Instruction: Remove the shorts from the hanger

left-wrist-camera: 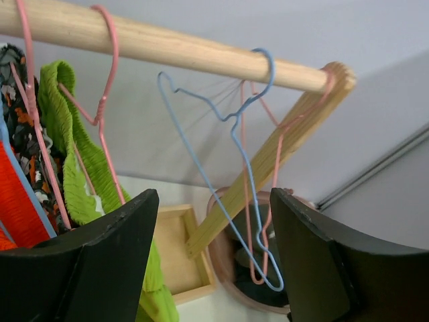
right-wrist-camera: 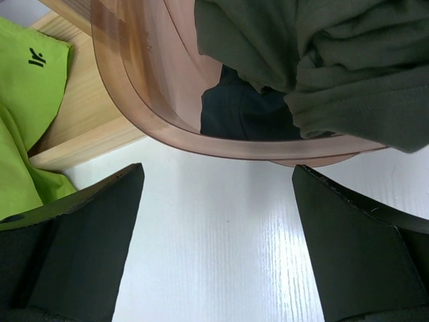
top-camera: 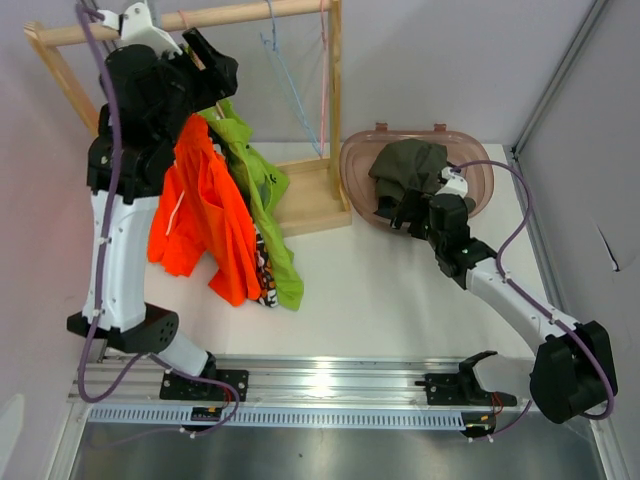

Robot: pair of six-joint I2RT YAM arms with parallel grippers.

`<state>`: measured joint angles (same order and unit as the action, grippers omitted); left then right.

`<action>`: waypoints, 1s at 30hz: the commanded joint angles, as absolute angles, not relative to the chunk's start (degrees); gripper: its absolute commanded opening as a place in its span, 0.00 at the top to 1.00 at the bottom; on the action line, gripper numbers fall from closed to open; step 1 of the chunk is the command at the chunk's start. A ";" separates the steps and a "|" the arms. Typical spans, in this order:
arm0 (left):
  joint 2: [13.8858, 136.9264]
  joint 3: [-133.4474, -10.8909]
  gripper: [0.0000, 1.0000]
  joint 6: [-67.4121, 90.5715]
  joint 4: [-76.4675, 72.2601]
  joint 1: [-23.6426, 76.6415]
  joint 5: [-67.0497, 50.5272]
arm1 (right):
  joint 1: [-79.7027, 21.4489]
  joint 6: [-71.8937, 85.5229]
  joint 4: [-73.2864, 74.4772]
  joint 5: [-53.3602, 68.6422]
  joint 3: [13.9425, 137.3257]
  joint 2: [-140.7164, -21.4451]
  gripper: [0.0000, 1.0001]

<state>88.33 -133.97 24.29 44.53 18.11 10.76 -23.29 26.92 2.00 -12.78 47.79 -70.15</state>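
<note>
Bright orange shorts [top-camera: 200,215], lime green shorts [top-camera: 255,185] and camouflage shorts [top-camera: 265,272] hang from the rack's wooden rod [top-camera: 240,14]. In the left wrist view the lime green shorts [left-wrist-camera: 67,154] hang on a pink hanger [left-wrist-camera: 100,114], with the camouflage pair [left-wrist-camera: 20,127] and the orange pair [left-wrist-camera: 13,201] beside them. My left gripper [top-camera: 212,62] is open and empty, raised next to the rod [left-wrist-camera: 167,47]. Dark olive shorts [top-camera: 408,165] lie over navy-black shorts [right-wrist-camera: 241,111] in the pink basket [top-camera: 352,165]. My right gripper [top-camera: 400,215] is open and empty over the table at the basket's near rim [right-wrist-camera: 201,144].
An empty blue hanger [left-wrist-camera: 228,134] and an empty pink hanger [left-wrist-camera: 258,201] hang at the rod's right end. The rack's wooden base tray [top-camera: 310,195] sits between the hanging shorts and the basket. A metal rail [top-camera: 320,385] runs along the near table edge.
</note>
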 commanded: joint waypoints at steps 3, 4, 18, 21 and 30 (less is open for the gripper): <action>94.12 -137.37 0.27 21.36 47.28 16.88 14.67 | -23.64 25.93 2.81 -14.33 46.76 -67.24 0.01; 94.83 -137.81 0.28 21.18 47.20 16.79 14.85 | -23.64 25.84 2.99 -14.33 46.58 -67.15 0.01; 93.43 -133.87 0.31 20.65 45.62 16.61 19.68 | -23.29 25.93 1.58 -14.24 43.86 -67.23 0.01; 91.67 -132.28 0.31 19.87 45.00 16.61 21.26 | -23.38 26.10 0.97 -13.89 43.51 -68.03 0.00; 94.04 -132.46 0.29 19.16 47.81 16.17 24.61 | -23.47 26.46 0.62 -13.71 43.16 -68.82 0.01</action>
<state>93.65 -132.49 20.47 47.77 16.78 22.55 -23.29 26.09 2.68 -13.45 43.38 -68.69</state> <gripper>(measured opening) 0.702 0.993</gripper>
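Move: The pink hanger carrying the green shorts hangs from the rod about 11 cm ahead of the left hand, 8 cm to its left and some 8 cm lower at its neck. The empty blue hanger is level with it in reach but roughly 6 cm to the hand's right; the patterned garment's pink hanger stands about 14 cm left, also 11 ahead. From the right hand, the green shorts' hanger is about 12 cm ahead, 35 left and 30 above. Towards the pink hanger with the green shorts the left hand goes forward and down about 7 cm each way, fingers staying open, then eases back some 2 cm while sliding 3 cm left, swinging about 15 degrees counter-clockwise and tipping down about 10. No grip on the hanger yet. The open right hand sinks about 3 cm beside the bin, drawing slightly back. ##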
